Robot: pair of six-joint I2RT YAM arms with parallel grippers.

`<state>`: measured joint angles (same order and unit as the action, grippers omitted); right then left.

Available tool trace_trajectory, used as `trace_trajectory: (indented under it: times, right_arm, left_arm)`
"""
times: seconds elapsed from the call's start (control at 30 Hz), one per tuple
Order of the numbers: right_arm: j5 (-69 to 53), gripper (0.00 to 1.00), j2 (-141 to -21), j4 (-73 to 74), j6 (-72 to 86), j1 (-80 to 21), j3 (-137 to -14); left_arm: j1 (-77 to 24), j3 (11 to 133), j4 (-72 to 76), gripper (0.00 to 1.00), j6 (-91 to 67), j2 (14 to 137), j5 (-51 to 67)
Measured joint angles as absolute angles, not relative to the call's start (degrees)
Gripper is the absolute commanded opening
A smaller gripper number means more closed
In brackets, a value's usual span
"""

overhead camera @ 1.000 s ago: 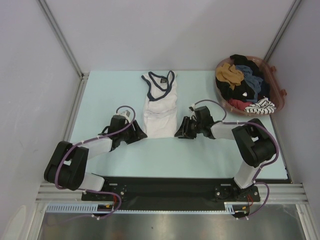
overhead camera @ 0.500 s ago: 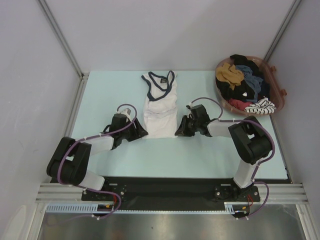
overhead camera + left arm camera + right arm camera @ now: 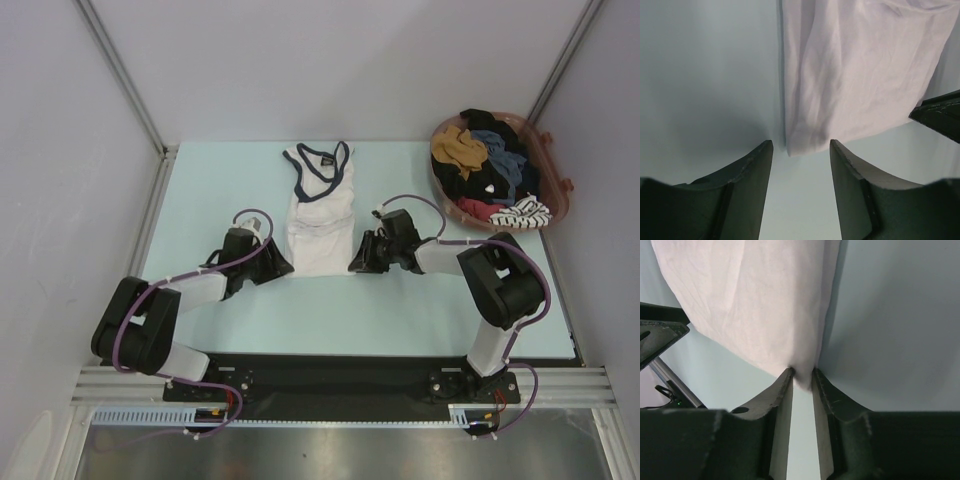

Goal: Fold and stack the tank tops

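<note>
A white tank top (image 3: 320, 215) with dark navy trim lies flat on the pale table, straps pointing away from me. My left gripper (image 3: 283, 268) sits at its near left hem corner. In the left wrist view that gripper (image 3: 800, 145) is open, and the corner of the cloth (image 3: 855, 75) lies just at its fingertips, untouched. My right gripper (image 3: 355, 266) is at the near right hem corner. In the right wrist view its jaws (image 3: 802, 374) stand narrow, pinching the corner of the white cloth (image 3: 755, 305).
A brown basket (image 3: 566, 186) at the back right holds a heap of black, mustard, red, striped and grey-blue clothes (image 3: 490, 165). Grey walls and metal posts close in the table on the left, back and right.
Both grippers have crept a little farther in toward the hem corners. The tank top has not moved.
</note>
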<state>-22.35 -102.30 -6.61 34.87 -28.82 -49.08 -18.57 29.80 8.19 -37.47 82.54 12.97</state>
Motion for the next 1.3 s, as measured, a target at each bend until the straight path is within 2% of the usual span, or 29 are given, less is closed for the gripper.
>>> trace_trajectory:
  times: [0.03,0.13,0.17,0.4,0.47,0.6,0.67,0.97,1.07,1.1,1.13,1.3]
  right_arm:
    - [-22.39,0.22,-102.32,-6.66,34.87,-28.8,-48.97]
    - [-22.31,0.04,-102.43,-6.55,34.92,-28.77,-48.75]
    - [-22.28,0.01,-102.45,-6.52,34.85,-28.77,-48.69]
    - [-22.24,0.0,-102.45,-6.39,34.87,-28.69,-48.64]
    - [-22.28,0.0,-102.45,-6.37,34.85,-28.56,-48.64]
    - [-22.46,0.0,-102.45,-6.33,34.87,-28.25,-48.64]
    - [-22.55,0.0,-102.45,-6.33,34.87,-28.16,-48.64]
    - [-22.94,0.0,-102.45,-6.28,34.87,-28.01,-48.62]
    - [-22.94,0.0,-102.45,-6.33,34.87,-28.01,-48.58]
    - [-22.94,0.0,-102.45,-6.33,34.87,-27.99,-48.56]
    - [-22.96,0.0,-102.45,-6.33,34.87,-27.99,-48.53]
    - [-23.27,0.0,-102.43,-6.48,34.87,-27.81,-48.4]
  left_arm:
    - [-18.68,29.8,8.16,0.57,-37.47,82.54,12.93]
    - [-19.14,29.8,8.03,0.56,-37.47,82.46,12.58]
    - [-19.27,29.8,7.94,0.56,-37.47,82.43,12.6]
    - [-19.59,29.8,6.87,0.4,-37.5,82.56,12.6]
    - [-19.7,29.8,6.61,0.4,-37.58,82.74,12.58]
    - [-19.97,29.91,7.14,0.51,-37.93,83.05,12.8]
    - [-20.25,30.28,7.49,0.51,-38.39,83.33,12.86]
    - [-21.17,31.94,7.88,0.31,-38.59,85.95,11.2]
    - [-21.91,32.95,7.46,0.18,-38.57,87.02,10.17]
    - [-21.98,33.1,7.31,0.03,-38.48,87.29,9.96]
    - [-22.0,33.21,7.27,0.0,-38.5,87.59,9.8]
    - [-22.02,34.94,7.38,0.0,-38.54,89.47,10.83]
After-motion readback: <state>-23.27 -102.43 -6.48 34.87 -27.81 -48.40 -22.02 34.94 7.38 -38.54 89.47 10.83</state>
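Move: The white tank top's near-left corner lies just off the left fingertips, some 1 cm ahead, 1 cm to the right and 2 cm below. Its near-right corner sits between the right fingers, straight under the right hand point by about 1 cm. From the left hand, the cross fold is roughly 11 cm ahead and 6 cm right, and the navy-trimmed neckline about 23 cm ahead and 6 cm right, both about 2 cm lower. The tank top's two near corners get pinched one after the other. The right fingers shut first on theirs, sinking under 1 cm, then hold nearly still. The left fingers, half open, ease back nearly 1 cm, then slide about 1.5 cm right and 2 cm forward onto the cloth while sinking about 1 cm, and shut on the left corner. ##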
